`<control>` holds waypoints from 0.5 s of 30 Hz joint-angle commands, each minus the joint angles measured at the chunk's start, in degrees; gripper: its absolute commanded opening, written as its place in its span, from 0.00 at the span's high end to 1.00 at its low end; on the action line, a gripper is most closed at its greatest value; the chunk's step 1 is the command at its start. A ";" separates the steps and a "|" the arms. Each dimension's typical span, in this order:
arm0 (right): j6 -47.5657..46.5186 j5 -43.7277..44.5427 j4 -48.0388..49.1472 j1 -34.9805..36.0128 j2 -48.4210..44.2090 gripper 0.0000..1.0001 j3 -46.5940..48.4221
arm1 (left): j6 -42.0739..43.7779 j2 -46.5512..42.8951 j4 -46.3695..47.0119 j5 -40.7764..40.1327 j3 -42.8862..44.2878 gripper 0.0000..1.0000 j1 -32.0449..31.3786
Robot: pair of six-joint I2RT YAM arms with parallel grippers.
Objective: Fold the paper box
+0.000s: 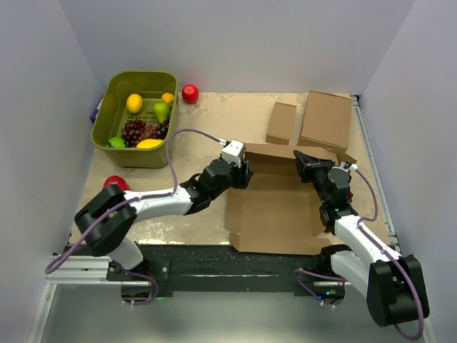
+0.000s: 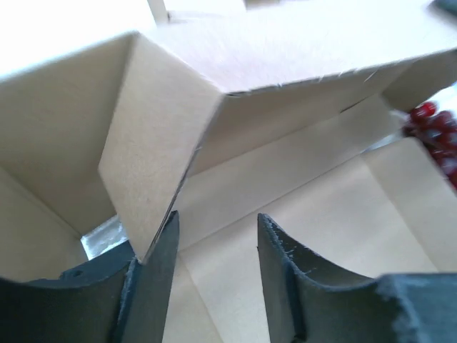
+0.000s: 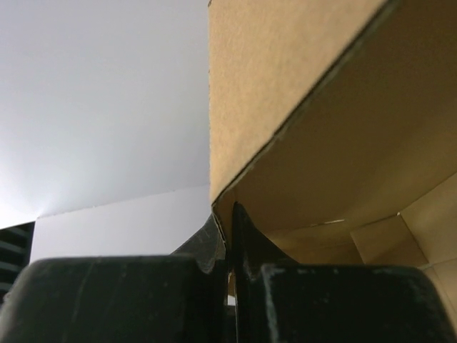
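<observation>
The paper box [image 1: 275, 207] lies mid-table as a brown cardboard sheet with its far wall and side flaps raised. At its far left corner my left gripper [image 1: 246, 174] stands open. In the left wrist view the gripper [image 2: 218, 218] has only the box floor between its fingers. A raised flap [image 2: 153, 143] hangs just outside the left finger. My right gripper [image 1: 303, 158] is at the far right corner. The right wrist view shows it [image 3: 230, 214] shut on the edge of an upright cardboard flap [image 3: 285, 71] of the paper box.
A green basket [image 1: 143, 74] of fruit stands at the far left, with a red apple [image 1: 190, 93] beside it and another red fruit [image 1: 114, 184] near the left arm. A small narrow brown box [image 1: 282, 123] and a medium flat brown box [image 1: 327, 119] lie behind the paper box.
</observation>
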 commanded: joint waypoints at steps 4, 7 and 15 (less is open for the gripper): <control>0.46 0.27 -4.13 0.26 -0.18 1.00 -1.59 | 2.55 -12.71 -4.11 -1.24 -5.07 0.44 -0.35; 0.37 0.36 -4.13 0.26 -0.18 1.00 -1.67 | 1.93 -15.18 -7.54 -6.76 -6.39 0.45 -0.35; 0.19 0.53 -4.48 0.35 -0.18 1.00 -1.41 | -0.08 -20.02 -10.36 -11.17 -10.52 0.45 -0.53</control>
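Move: The corner flap hangs from the left end of the raised box panel, its middle about 4 cm ahead of the left gripper, 1 cm left and 5 cm above. The upright side flap stands some 5 cm ahead and 4 cm left, nearly level in height; the box floor's middle lies about 9 cm back, 10 cm right and 12 cm below. From the right gripper, which pinches the panel's edge, the corner flap is about 15 cm left, straight level, 3 cm lower. Draw the empty left gripper out of the box, away from the corner flap: about 6 cm to the left and some 3 cm back, rising 3 cm at first and easing down a little at the end. Leave its fingers half open and the wrist nearly as it is. Keep the right gripper still, pinching the panel's edge. ##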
